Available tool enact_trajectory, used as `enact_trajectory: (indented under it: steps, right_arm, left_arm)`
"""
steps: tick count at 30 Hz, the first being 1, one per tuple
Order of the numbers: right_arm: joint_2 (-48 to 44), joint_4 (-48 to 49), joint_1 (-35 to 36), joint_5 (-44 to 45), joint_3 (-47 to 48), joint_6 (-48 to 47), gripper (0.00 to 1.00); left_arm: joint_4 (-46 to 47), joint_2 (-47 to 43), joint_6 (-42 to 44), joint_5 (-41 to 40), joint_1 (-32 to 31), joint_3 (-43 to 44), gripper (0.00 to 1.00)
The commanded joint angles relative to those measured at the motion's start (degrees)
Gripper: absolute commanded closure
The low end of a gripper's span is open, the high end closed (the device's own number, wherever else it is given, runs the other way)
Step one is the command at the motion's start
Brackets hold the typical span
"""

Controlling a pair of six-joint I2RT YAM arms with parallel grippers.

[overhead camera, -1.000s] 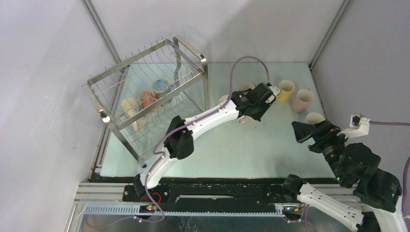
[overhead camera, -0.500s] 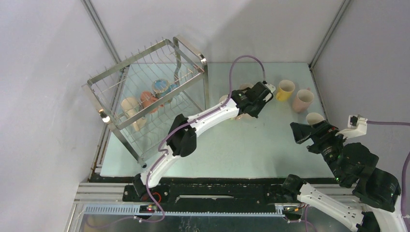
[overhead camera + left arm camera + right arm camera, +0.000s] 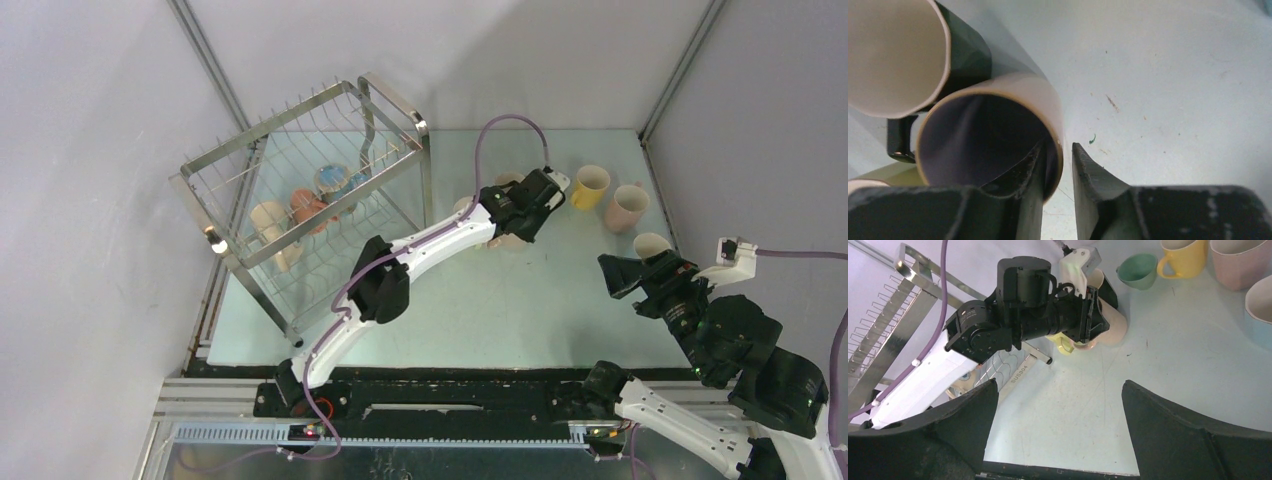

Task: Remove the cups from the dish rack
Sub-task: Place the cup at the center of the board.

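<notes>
The dish rack stands at the back left and holds a beige cup, an orange-red cup and a light blue cup. My left gripper is down over a beige cup standing on the table. One finger is inside the cup and the other finger is outside, a small gap off the rim, so the gripper is slightly open. A black cup and a lime cup crowd against the beige one. My right gripper hangs wide open and empty over bare table.
A yellow cup, a pink cup and a pale blue cup stand at the back right, close to my right gripper. A green cup sits behind the left gripper. Grey walls close in the sides.
The left arm shifted a little down and back with the beige cup, then stopped. Its jaws have eased apart off the cup's rim. The right arm hardly moved.
</notes>
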Motion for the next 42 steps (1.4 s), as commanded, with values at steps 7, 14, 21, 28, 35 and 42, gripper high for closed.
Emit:
enact_trajectory:
  steps: [7,14,21,28,35,42]
  right_arm:
    - [0.9,1.9,-0.1,-0.6,0.0,0.8,0.00]
    - [1.3,2.1,-0.1,-1.1,-0.1,0.9,0.00]
    - [0.9,2.6,-0.1,-1.3,0.0,0.8,0.00]
    - [0.3,3.0,-0.1,-2.0,-0.1,1.1,0.00]
    - [0.2,6.0,-0.1,-3.7,-1.4,-0.7,0.00]
    - [2.9,11.5,-0.1,-8.5,-4.7,-2.6,0.00]
  left_arm:
    - [3.5,-2.3,1.3,-1.0,0.5,5.8,0.61]
    - [3.1,-6.0,1.8,0.3,0.5,5.6,0.52]
    - [3.5,-13.0,0.8,2.6,0.2,3.0,0.38]
    - [4.2,-23.2,-0.8,3.5,-0.3,-1.5,0.18]
    - [4.2,-33.4,-1.0,3.1,-1.1,-6.0,0.00]
    - [5.2,-46.8,-2.1,1.2,-1.6,-14.8,0.00]
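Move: The pink cup with the dark inside already stands on the board, its near-right rim between the left hand's fingertips, its middle about 3 cm ahead, 3 cm left and 4 cm below. The black cup is some 10 cm ahead and 4 cm left of that hand, the yellow-green cup 4 cm ahead and 12 cm left, the green cup 10 cm ahead and 4 cm right. From the right hand the pink cup lies roughly 25 cm ahead, 17 cm left and 28 cm below. The pink cup's rim comes free as the left fingers, straddling it, go on opening; the left hand edges up a couple of centimetres and slightly forward-right, nearly pauses, then climbs fast to about 32 cm up, swinging back and left away from the cup. Its fingertips tilt up some 30 degrees and open fully. The empty, open right hand drifts about 3 cm left. ##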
